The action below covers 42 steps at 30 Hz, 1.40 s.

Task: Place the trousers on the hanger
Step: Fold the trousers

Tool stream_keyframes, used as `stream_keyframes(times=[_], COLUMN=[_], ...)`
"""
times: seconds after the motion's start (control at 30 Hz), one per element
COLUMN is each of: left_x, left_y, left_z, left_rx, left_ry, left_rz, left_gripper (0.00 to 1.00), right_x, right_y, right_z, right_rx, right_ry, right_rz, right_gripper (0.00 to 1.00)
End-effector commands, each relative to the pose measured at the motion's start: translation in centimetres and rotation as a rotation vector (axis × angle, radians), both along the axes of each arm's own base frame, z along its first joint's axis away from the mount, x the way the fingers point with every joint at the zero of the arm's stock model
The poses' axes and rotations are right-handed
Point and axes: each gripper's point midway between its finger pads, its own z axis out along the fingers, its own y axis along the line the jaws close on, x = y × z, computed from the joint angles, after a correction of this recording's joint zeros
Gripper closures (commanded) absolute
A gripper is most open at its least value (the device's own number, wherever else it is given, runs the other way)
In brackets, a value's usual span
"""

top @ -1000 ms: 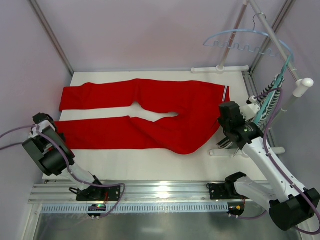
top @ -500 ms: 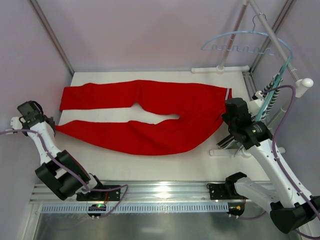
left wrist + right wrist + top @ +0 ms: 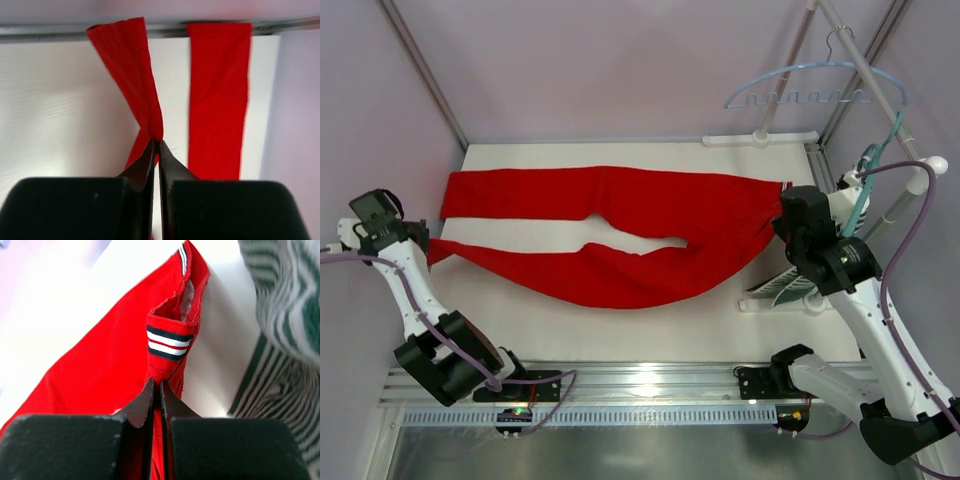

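The red trousers (image 3: 650, 200) lie stretched across the white table, legs to the left and waist to the right. My left gripper (image 3: 426, 250) is shut on the hem of the near leg (image 3: 135, 75), which twists up into the jaws (image 3: 156, 142). The far leg (image 3: 217, 100) lies flat beside it. My right gripper (image 3: 787, 200) is shut on the waistband, with the striped trim (image 3: 167, 342) just beyond the fingertips (image 3: 156, 383). The pale blue hanger (image 3: 820, 66) hangs on the slanted rail at the back right, above and apart from both grippers.
A darker teal hanger (image 3: 865, 190) hangs on the same rail beside my right arm. A green-and-white striped garment (image 3: 790, 285) hangs below it, close to the right of the right gripper (image 3: 285, 340). The rack's white feet (image 3: 760, 138) stand on the table's right side.
The left gripper has swung out left with the near leg's hem. The right gripper has risen with the waistband. The trousers now stretch between them.
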Motion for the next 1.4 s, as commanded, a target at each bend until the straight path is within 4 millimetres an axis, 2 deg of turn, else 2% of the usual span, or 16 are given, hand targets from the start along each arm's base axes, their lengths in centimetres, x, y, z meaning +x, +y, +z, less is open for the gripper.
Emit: stream_keyframes(times=[0.0, 0.03, 0.17, 0.33, 0.53, 0.63, 0.7, 0.8, 0.83, 0.9, 0.93, 1.0, 1.03, 1.07, 1.17, 1.37], left_x=[1.4, 1.8, 2.9, 4.0, 6.6, 7.9, 8.3, 9.6, 10.4, 11.7, 12.4, 14.0, 15.0, 15.6, 17.0, 18.6], left_y=[0.6, 0.8, 1.0, 1.3, 1.6, 1.8, 2.2, 2.2, 2.3, 2.1, 2.4, 2.3, 2.4, 2.5, 2.7, 2.6], left_z=[6.9, 7.9, 9.8, 10.9, 11.2, 10.5, 8.8, 8.5, 7.4, 7.3, 6.2, 6.2, 4.8, 5.6, 5.3, 4.7], left_rx=[0.089, 0.092, 0.082, 0.088, 0.096, 0.113, 0.106, 0.129, 0.117, 0.121, 0.117, 0.116, 0.097, 0.105, 0.112, 0.137], left_ry=[-0.157, -0.182, -0.223, -0.235, -0.247, -0.202, -0.128, -0.096, -0.073, -0.072, -0.045, -0.045, -0.018, -0.027, -0.019, -0.03], left_rz=[0.007, 0.019, 0.016, 0.012, 0.006, 0.008, 0.024, 0.023, 0.023, 0.011, 0.015, -0.004, -0.019, -0.022, -0.037, -0.062], left_gripper=[1.0, 1.0, 1.0, 1.0, 1.0, 1.0, 1.0, 1.0, 1.0, 1.0, 1.0, 1.0, 1.0, 1.0, 1.0, 1.0], right_x=[0.5, 0.4, 0.4, 0.7, 3.1, 4.6, 5.4, 6.3, 6.5, 7.0, 7.7, 8.3, 8.8, 8.9, 9.1, 10.2], right_y=[-1.4, -1.4, -1.9, -2.5, -2.2, -2.2, -2.3, -2.5, -2.5, -2.6, -2.5, -2.7, -2.9, -3.2, -4.2, -3.7], right_z=[4.7, 4.7, 5.8, 7.5, 8.1, 7.8, 7.5, 7.2, 7.2, 7.4, 6.8, 6.6, 6.1, 6.3, 5.7, 6.0], right_rx=[-0.045, -0.05, -0.069, -0.102, -0.183, -0.22, -0.238, -0.247, -0.242, -0.241, -0.249, -0.251, -0.26, -0.251, -0.259, -0.237], right_ry=[-0.103, -0.092, -0.104, -0.123, -0.094, -0.061, -0.048, -0.043, -0.043, -0.046, -0.03, -0.021, -0.007, -0.015, 0.004, -0.006], right_rz=[-0.057, -0.057, -0.078, -0.106, -0.106, -0.134, -0.163, -0.207, -0.224, -0.245, -0.257, -0.279, -0.299, -0.326, -0.377, -0.349], right_gripper=[0.96, 0.96, 0.96, 0.96, 0.96, 0.96, 0.96, 0.96, 0.96, 0.96, 0.96, 0.96, 0.96, 0.96, 0.96, 0.96])
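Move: Ahead of the left hand by some 20 cm, 3 cm to its left and about 19 cm below, the far leg's end lies flat on the table. From the right hand, the trousers' far waist corner is about 26 cm ahead, 8 cm right and 28 cm down. The striped garment hangs about 13 cm right of that hand, roughly level with it fore and aft and some 8 cm lower; the rack's far foot stands 40 cm ahead, 6 cm right, 27 cm below. Carrying the raised near leg towards the far one, both hands keep their pinch on the trousers. The left first lifts about 10 cm, then sweeps forward and sinks most of that again, ending some 17 cm farther out. The right rises slightly, goes forward about 10 cm and drifts right while easing down, its left side dipping about 15 degrees and the hand turning clockwise as much. ##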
